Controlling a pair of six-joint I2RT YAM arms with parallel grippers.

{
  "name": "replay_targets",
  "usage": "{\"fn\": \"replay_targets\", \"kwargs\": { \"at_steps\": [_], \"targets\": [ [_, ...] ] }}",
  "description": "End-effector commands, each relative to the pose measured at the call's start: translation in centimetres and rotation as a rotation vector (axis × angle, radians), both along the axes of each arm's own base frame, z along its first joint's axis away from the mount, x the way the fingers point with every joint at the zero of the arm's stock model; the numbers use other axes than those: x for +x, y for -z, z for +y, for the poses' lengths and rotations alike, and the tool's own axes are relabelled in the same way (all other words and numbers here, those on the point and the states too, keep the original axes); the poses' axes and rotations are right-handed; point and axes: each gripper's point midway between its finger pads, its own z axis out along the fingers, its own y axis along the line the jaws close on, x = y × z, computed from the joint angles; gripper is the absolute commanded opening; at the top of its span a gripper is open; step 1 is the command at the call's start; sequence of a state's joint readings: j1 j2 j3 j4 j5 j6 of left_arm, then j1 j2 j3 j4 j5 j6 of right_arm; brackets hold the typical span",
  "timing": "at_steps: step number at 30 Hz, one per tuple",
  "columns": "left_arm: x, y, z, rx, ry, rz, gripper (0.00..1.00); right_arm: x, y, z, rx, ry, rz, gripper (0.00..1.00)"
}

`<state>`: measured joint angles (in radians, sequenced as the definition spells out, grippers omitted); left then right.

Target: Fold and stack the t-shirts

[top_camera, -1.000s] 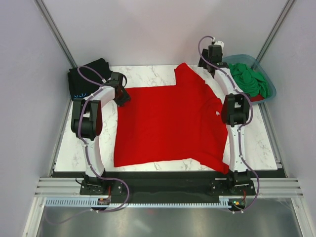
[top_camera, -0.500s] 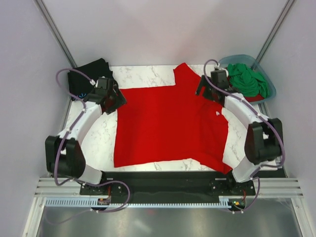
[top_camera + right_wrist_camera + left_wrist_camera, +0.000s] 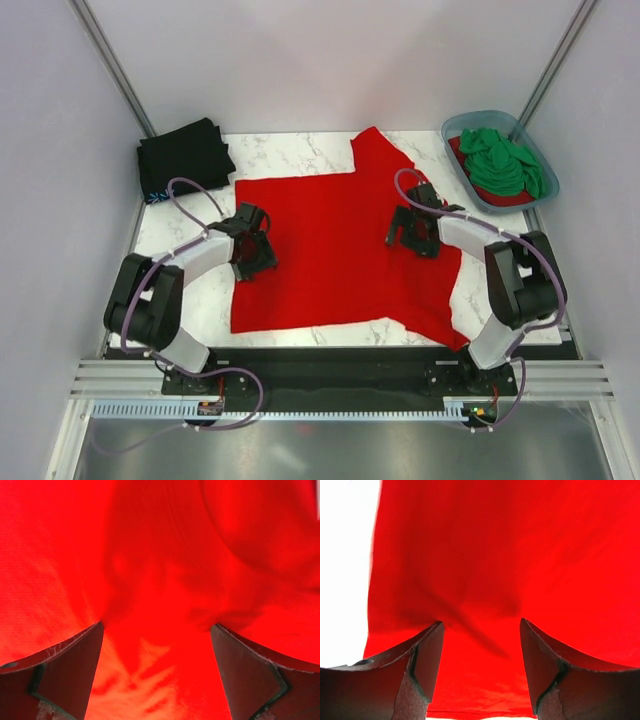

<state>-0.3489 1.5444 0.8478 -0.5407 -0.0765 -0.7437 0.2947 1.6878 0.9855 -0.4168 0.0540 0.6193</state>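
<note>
A bright red t-shirt (image 3: 340,245) lies spread flat across the marble table (image 3: 300,150). My left gripper (image 3: 252,258) hangs low over the shirt's left edge, open, with only red cloth (image 3: 485,570) under its dark fingers (image 3: 422,665). My right gripper (image 3: 408,232) is over the shirt's right half, open wide above the rumpled cloth (image 3: 160,580), and its fingers (image 3: 75,665) hold nothing. A folded black t-shirt (image 3: 185,155) with a small light-blue mark sits at the back left corner. A green t-shirt (image 3: 505,165) lies crumpled on top of another red one (image 3: 510,198) in the tub.
The blue-grey plastic tub (image 3: 455,128) stands at the back right corner, on the marble. The red shirt's lower right corner reaches the table's near edge (image 3: 330,350). Grey walls and slanted frame posts enclose the table.
Both arms have drawn back from the shirt's far corners towards the near side. The right gripper now sits lower over the cloth, and both have their jaws wider apart than before.
</note>
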Motion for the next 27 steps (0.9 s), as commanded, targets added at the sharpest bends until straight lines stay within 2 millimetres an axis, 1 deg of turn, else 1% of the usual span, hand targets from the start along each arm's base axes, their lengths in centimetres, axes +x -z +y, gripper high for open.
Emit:
{"fn": "replay_targets", "kwargs": {
  "at_steps": [1, 3, 4, 5, 6, 7, 8, 9, 10, 11, 12, 13, 14, 15, 16, 17, 18, 19, 20, 21, 22, 23, 24, 26, 27],
  "targets": [
    [4.9, 0.1, -1.0, -0.001, -0.033, -0.074, 0.69, 2.2, 3.9, -0.4, -0.042, -0.002, 0.080, 0.96],
    [6.1, 1.1, -1.2, 0.004, -0.035, -0.046, 0.69, 4.0, 4.6, -0.5, -0.039, 0.003, 0.088, 0.96],
    [6.4, 2.9, -0.9, 0.013, -0.045, 0.003, 0.68, 4.5, 4.9, -0.5, -0.042, -0.005, 0.105, 0.96],
    [8.1, 2.4, -1.2, 0.003, -0.050, -0.012, 0.68, 6.8, 5.1, -0.5, -0.040, 0.003, 0.098, 0.96],
    [8.9, 2.5, -1.2, 0.004, -0.048, -0.007, 0.67, 7.2, 5.2, -0.6, -0.039, -0.001, 0.126, 0.96],
    [11.1, 2.5, -1.3, 0.005, -0.058, -0.018, 0.67, 10.0, 4.8, 0.0, -0.025, -0.024, 0.099, 0.96],
    [11.7, 2.4, -1.1, 0.013, -0.057, -0.001, 0.67, 11.2, 4.4, -0.1, -0.024, -0.023, 0.094, 0.95],
    [12.7, 2.1, -1.2, 0.011, -0.043, -0.002, 0.67, 11.8, 4.0, -0.3, -0.035, -0.029, 0.111, 0.95],
    [15.4, 0.7, -1.4, 0.004, -0.044, -0.040, 0.66, 14.5, 2.4, 0.1, -0.025, -0.057, 0.056, 0.95],
    [15.6, 0.0, -1.3, 0.016, -0.026, -0.028, 0.66, 15.3, 1.3, 0.6, -0.007, -0.086, 0.035, 0.95],
    [16.4, -1.0, -1.1, 0.034, -0.024, -0.046, 0.67, 15.7, 0.3, 0.8, -0.001, -0.106, 0.023, 0.94],
    [17.6, -2.7, -1.3, 0.031, -0.022, -0.089, 0.67, 16.4, -2.0, 1.0, 0.004, -0.119, -0.028, 0.95],
    [17.9, -4.6, -1.2, 0.028, -0.016, -0.129, 0.68, 16.3, -3.3, 0.7, -0.012, -0.124, -0.054, 0.95],
    [17.6, -5.5, -1.3, 0.024, -0.012, -0.143, 0.68, 16.1, -4.5, 0.3, -0.024, -0.116, -0.079, 0.95],
    [16.6, -5.8, -1.0, 0.026, -0.010, -0.138, 0.69, 14.8, -6.5, -0.5, -0.050, -0.105, -0.112, 0.95],
    [16.0, -6.4, -0.9, 0.019, -0.021, -0.147, 0.70, 14.1, -7.5, -1.7, -0.100, -0.073, -0.134, 0.96],
    [14.3, -7.3, -0.6, 0.016, -0.021, -0.157, 0.70, 13.3, -8.4, -2.7, -0.125, -0.037, -0.156, 0.97],
    [13.3, -7.6, -0.3, 0.014, -0.027, -0.159, 0.71, 10.6, -9.5, -3.9, -0.150, -0.001, -0.167, 0.98],
    [12.2, -7.7, -0.2, 0.010, -0.035, -0.161, 0.72, 9.2, -9.9, -5.4, -0.189, 0.050, -0.177, 0.98],
    [9.9, -7.9, 0.4, 0.005, -0.042, -0.168, 0.72, 8.0, -10.1, -6.0, -0.180, 0.095, -0.189, 0.98],
    [8.8, -7.6, 0.8, 0.002, -0.048, -0.164, 0.72, 4.7, -9.7, -7.1, -0.186, 0.121, -0.178, 0.98],
    [7.6, -7.7, 1.0, -0.009, -0.060, -0.172, 0.72, 3.3, -9.3, -7.8, -0.202, 0.151, -0.177, 0.98],
    [5.2, -6.9, 1.5, -0.013, -0.063, -0.160, 0.72, 0.5, -8.3, -8.4, -0.199, 0.174, -0.158, 0.98],
    [3.4, -6.5, 1.9, -0.033, -0.095, -0.170, 0.72, -1.8, -7.3, -9.1, -0.197, 0.213, -0.145, 0.98],
    [1.5, -5.9, 2.3, -0.040, -0.102, -0.164, 0.72, -3.6, -6.3, -9.3, -0.185, 0.227, -0.130, 0.98]
  ]
}}
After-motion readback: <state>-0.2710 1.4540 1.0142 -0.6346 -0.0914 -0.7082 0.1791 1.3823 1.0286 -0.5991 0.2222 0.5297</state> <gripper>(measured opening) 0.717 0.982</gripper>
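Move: The red t-shirt lies spread flat under both grippers. Its middle is about 20 cm to the right of the left gripper and 3 cm ahead, and about 15 cm to the left of the right one and 3 cm back. Its near edge runs about 16 cm back from the left gripper. The black stack is some 26 cm ahead and 17 cm left of the left gripper. The basket is about 21 cm ahead and 20 cm right of the right gripper. Keep both open grippers' fingertips on the red t-shirt and sweep them forward together, fast and level, about 17 cm, pushing the cloth along towards the table's far side. Then lift both off it and draw them back through the air, left rising some 7 cm, right some 10 cm while veering right and turning slightly clockwise. ##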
